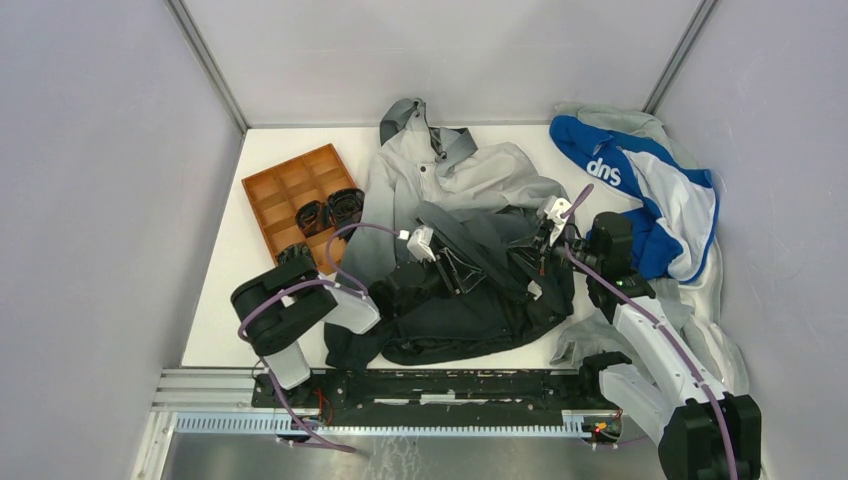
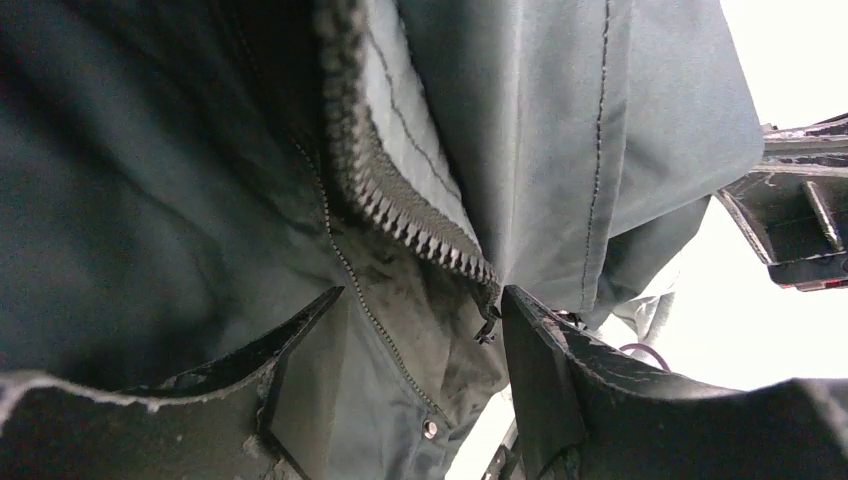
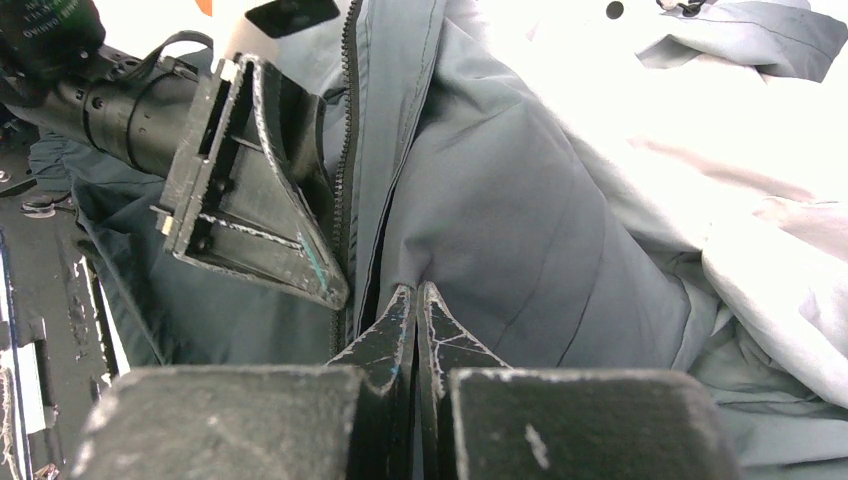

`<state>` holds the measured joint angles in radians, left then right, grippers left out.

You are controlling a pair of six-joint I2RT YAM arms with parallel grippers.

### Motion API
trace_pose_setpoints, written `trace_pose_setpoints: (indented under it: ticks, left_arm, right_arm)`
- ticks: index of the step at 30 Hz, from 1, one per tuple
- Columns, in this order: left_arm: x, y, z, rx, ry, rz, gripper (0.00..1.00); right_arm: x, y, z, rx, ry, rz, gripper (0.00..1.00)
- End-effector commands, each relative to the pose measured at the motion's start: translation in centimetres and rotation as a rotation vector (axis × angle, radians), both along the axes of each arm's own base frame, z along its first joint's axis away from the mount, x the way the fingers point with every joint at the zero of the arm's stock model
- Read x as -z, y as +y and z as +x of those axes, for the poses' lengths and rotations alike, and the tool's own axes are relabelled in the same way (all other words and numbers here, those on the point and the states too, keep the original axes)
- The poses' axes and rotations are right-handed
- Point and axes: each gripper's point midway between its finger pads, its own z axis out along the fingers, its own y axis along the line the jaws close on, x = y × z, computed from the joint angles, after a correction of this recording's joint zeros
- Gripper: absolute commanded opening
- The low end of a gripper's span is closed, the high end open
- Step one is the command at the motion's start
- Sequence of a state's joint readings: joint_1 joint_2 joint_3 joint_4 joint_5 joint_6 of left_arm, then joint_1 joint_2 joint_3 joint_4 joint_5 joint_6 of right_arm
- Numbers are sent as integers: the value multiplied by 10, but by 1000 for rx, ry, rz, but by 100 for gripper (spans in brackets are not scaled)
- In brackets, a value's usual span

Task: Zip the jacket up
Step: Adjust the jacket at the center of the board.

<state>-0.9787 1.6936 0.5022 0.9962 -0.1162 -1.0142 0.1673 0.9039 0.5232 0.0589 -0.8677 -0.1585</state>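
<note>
The jacket (image 1: 470, 200) lies spread mid-table, light grey at the hood and dark at the hem, its front lying apart. In the left wrist view, my left gripper (image 2: 420, 325) stands open around dark fabric beside the hem. A run of zipper teeth (image 2: 400, 200) ends at a small dark piece (image 2: 487, 325) beside the right finger (image 2: 545, 370). My right gripper (image 3: 415, 292) is shut, pinching a fold of the jacket (image 3: 520, 230) just right of the zipper line (image 3: 348, 130). The left gripper's finger (image 3: 260, 210) sits close on its left.
A brown compartment tray (image 1: 283, 185) with black items (image 1: 330, 212) lies at the left. A blue-and-white garment (image 1: 640, 185) and a light grey garment (image 1: 705, 335) lie at the right. A metal rail (image 1: 400, 405) runs along the near edge.
</note>
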Motion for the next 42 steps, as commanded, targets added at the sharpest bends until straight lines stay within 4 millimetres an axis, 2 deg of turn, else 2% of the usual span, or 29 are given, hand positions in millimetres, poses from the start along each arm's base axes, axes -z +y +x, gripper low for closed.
trace_pose_setpoints:
  ticks: [1, 7, 8, 11, 12, 14, 17, 19, 21, 24, 28, 31, 34, 36, 38, 42]
  left_arm:
    - [-40, -25, 7, 39, -95, -128, 63]
    - [-40, -43, 0, 139, -143, -159, 43]
    - [-41, -44, -2, 157, -150, -171, 37]
    - [-42, -43, -2, 204, -168, -193, 4]
    - [-44, -40, -2, 213, -182, -198, 2]
    - [-50, -28, 0, 224, -235, -183, 2]
    - [-65, -10, 0, 281, -340, -163, 2]
    - [-82, 2, 1, 338, -406, -184, 2]
    - [-101, 10, 1, 411, -456, -215, 2]
    - [-124, 12, -6, 549, -481, -243, 2]
    - [-149, 13, -14, 665, -466, -301, 2]
    - [-165, 14, -15, 699, -434, -353, 2]
    - [-177, 13, -14, 711, -396, -393, 2]
    - [-185, 12, -16, 722, -387, -423, 2]
    - [-192, 13, -16, 723, -386, -454, 2]
    - [-207, 15, -20, 752, -359, -516, 2]
  right_arm:
    - [-16, 3, 0, -23, -60, 26, 0]
    - [-15, 1, 2, -16, -62, 9, 0]
    - [-15, 1, 3, -17, -64, 6, 0]
    - [-13, -3, 5, 2, -65, -23, 0]
    - [-13, -6, 9, 17, -75, -47, 0]
    - [-8, -19, 17, 82, -77, -130, 2]
    - [0, -47, 35, 223, -83, -276, 22]
    - [14, -62, 38, 254, -66, -379, 29]
    - [28, -70, 34, 246, -27, -446, 31]
    - [31, -68, 28, 200, 4, -452, 37]
    - [1, -65, 23, 149, -30, -424, 51]
    - [-46, -60, 19, 90, -127, -392, 60]
    - [-84, -42, -2, -48, -213, -330, 67]
    - [-96, -31, -18, -133, -232, -287, 72]
    - [-93, -23, -35, -217, -223, -258, 76]
    - [-61, -23, -47, -233, -134, -249, 79]
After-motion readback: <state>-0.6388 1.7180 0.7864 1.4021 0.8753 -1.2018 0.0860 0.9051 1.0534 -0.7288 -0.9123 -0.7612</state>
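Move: Just off the left fingertips, roughly 4 cm to the right and about 1 cm ahead and above, hangs the lower end of the jacket's zip edge. The white tag lies some 11 cm right of that hand, 1 cm back and 3 cm below. From the right hand, still shut on the jacket's raised cloth, the zip end is about 3 cm back, 4 cm left and 8 cm down; the blue jacket lies some 25 cm right, 12 cm ahead and 16 cm down. Closing as it slides about 3.5 cm right, the left hand pinches the lower end of the zip edge, then swings some 5 cm back left and lifts the edge to about 17 cm above its start, turning clockwise some 40 degrees with the fingers tipping up. Once that grip is shut, the right hand opens wide and lets go, drawing off right and slightly down, then rising clear. ##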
